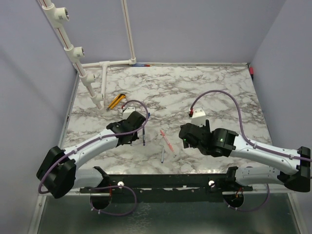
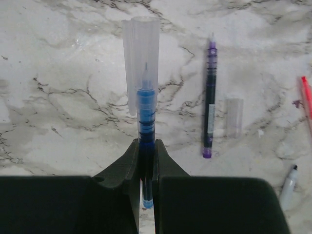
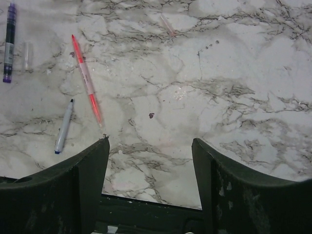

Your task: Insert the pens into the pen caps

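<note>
My left gripper (image 2: 146,144) is shut on a blue pen (image 2: 146,117), whose tip sits inside the open end of a clear pen cap (image 2: 141,53). To its right on the marble lie a dark purple pen (image 2: 210,97) and a second clear cap (image 2: 234,117). My right gripper (image 3: 150,141) hangs open over bare table with nothing between its fingers. Left of it lie a red-pink pen (image 3: 86,80) and a whitish pen (image 3: 64,127). A small pinkish cap (image 3: 167,25) rests farther off. From above, the red-pink pen (image 1: 166,140) lies between the left gripper (image 1: 140,126) and the right gripper (image 1: 183,135).
A yellow-and-black flat tool (image 1: 116,101) lies at the back left beside a white pipe frame (image 1: 80,63). The marble table (image 1: 224,92) is walled on three sides. A black rail (image 1: 165,181) runs along its near edge.
</note>
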Available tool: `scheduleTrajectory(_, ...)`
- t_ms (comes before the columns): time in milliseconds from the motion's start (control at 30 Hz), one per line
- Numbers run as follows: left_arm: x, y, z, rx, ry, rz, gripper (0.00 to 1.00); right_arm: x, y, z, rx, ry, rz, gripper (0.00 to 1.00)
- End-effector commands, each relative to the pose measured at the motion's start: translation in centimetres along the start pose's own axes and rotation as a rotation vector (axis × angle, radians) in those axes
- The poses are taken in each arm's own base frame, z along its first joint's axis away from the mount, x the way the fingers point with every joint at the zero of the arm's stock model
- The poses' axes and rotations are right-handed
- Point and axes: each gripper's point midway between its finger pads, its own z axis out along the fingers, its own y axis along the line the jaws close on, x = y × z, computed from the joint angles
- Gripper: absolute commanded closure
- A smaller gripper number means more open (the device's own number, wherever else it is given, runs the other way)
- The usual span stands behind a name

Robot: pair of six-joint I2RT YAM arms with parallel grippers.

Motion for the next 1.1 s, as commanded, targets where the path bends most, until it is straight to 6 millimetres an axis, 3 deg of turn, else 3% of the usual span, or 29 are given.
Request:
scheduleTrajectory(0, -0.7, 1.7, 2.3, -0.070, 0.030, -0.027, 1.00, 0.4, 0.5, -0.4, -0.057, 0.013, 0.059, 0.28)
scheduleTrajectory(167, -0.2, 2.9, 4.5, -0.076, 0.088, -0.090, 1.00, 0.9, 1.1, -0.5, -0.101, 0.024, 0.071, 0.28)
scheduleTrajectory(533, 1.2, 4.0, 7.0, -0.143, 0.169, -0.056, 1.00, 1.2, 1.3, -0.2, -0.100, 0.031, 0.067, 0.27)
scheduleTrajectory(1067, 1.0, 4.6, 6.6, -0.148, 0.150, -0.042, 0.64, 1.1, 1.9, 0.3, -0.090, 0.044, 0.039, 0.27)
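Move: Bare marble to the left of the purple pen is where the left hand takes the capped blue pen it already holds: about 4 cm ahead, 4 cm left and 7 cm below. At table height, the purple pen lies some 4 cm ahead and 6 cm to the right, with the loose clear cap about 2 cm ahead and 9 cm right. From the right hand, that bare spot is roughly 35 cm left, 8 cm ahead and 16 cm down. Lowering the blue pen in its cap by about 6 cm, the left hand also drifts some 4 cm forward and 4 cm left, away from the purple pen, and turns a little counter-clockwise while its fingers tip slightly further down. Low over the marble it stops, then opens its fingers and lets go of the barrel, staying astride it. ##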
